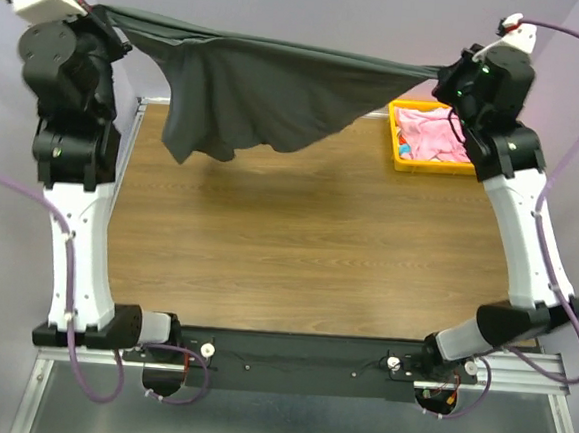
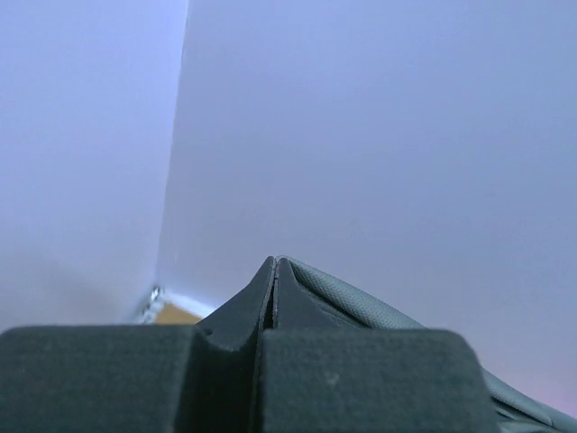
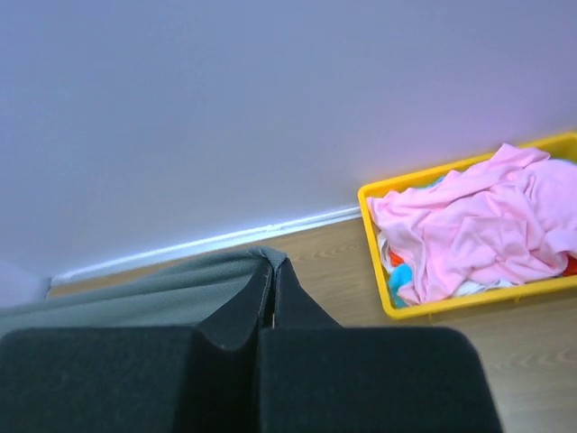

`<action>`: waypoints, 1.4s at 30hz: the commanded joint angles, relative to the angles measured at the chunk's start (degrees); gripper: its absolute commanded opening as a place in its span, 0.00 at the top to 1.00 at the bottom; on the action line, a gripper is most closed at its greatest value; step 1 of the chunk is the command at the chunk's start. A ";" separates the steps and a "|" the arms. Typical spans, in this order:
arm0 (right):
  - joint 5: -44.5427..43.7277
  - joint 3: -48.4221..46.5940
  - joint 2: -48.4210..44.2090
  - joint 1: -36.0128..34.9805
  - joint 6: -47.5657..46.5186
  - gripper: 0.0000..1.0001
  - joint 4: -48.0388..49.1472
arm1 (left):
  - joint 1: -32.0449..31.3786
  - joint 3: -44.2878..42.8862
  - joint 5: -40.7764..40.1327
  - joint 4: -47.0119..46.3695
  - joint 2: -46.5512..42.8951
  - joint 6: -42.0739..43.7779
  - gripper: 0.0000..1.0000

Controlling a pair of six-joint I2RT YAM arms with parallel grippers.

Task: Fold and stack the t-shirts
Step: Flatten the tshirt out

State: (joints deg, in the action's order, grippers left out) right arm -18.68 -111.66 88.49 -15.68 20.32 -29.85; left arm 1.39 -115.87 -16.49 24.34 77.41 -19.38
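Observation:
A dark charcoal grey t-shirt hangs stretched in the air above the far part of the table. My left gripper is shut on its left corner and my right gripper is shut on its right corner. The cloth sags in the middle, and its lower edge hangs well above the wood. In the left wrist view the left gripper pinches the grey cloth at the fingertips. In the right wrist view the right gripper pinches the grey cloth. A light pink t-shirt lies crumpled in the yellow tray.
The yellow tray stands at the table's far right and also holds bits of blue, orange and white cloth under the pink t-shirt. The wooden table runs to a wall at the back. Both arms stand tall at the table's sides.

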 commanded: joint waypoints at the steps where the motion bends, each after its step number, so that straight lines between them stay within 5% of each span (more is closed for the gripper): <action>1: 1.43 4.58 -10.49 1.27 -9.23 0.99 -1.45 | 1.78 -0.33 -1.53 -7.80 -8.56 8.55 1.00; 12: 11.02 15.49 -29.50 1.36 -15.48 0.99 -1.36 | -5.43 4.34 -5.14 -6.76 -22.29 21.57 1.00; 21: 11.65 25.07 -26.53 1.27 -11.88 0.99 -1.97 | -7.28 21.72 3.73 -9.66 -21.34 20.44 1.00; 29: 9.54 39.48 -10.79 1.27 -6.87 0.99 5.83 | -7.28 49.59 7.70 -21.34 -4.75 10.51 1.00; 34: 6.46 43.72 3.33 1.88 -6.87 0.99 17.00 | -7.19 48.12 10.15 -23.37 15.35 7.78 1.00; 42: 5.67 40.47 15.65 4.17 -7.92 0.99 21.23 | -7.28 40.64 14.38 -23.37 28.06 5.84 1.00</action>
State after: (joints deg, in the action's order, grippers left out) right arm -10.79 -68.58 101.43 -12.73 12.49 -14.00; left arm -6.02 -71.42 -5.08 5.02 104.66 -11.70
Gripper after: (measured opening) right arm 0.012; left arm 0.004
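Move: Each hand holds an upper corner of the grey t-shirt, stretched between them high in the air. The shirt's middle hangs about 28 cm right of the left hand, 5 ahead and 20 below. The table spot for the left corner is some 12 cm ahead, 9 right and 56 below. For the right hand, its spot lies straight below, about 45 cm down; the yellow bin is about 18 ahead, 13 right and 42 below. Both hands keep their pinch on the shirt's upper corners, first swinging back towards the bases nearly 20 cm and rising about 9, fingers tilting up. They then whip down and forward to bring the shirt onto the table, the left farther forward and deeper, drifting right; the wrists tip steeply downward, and the hands finish low with fingers still shut. ##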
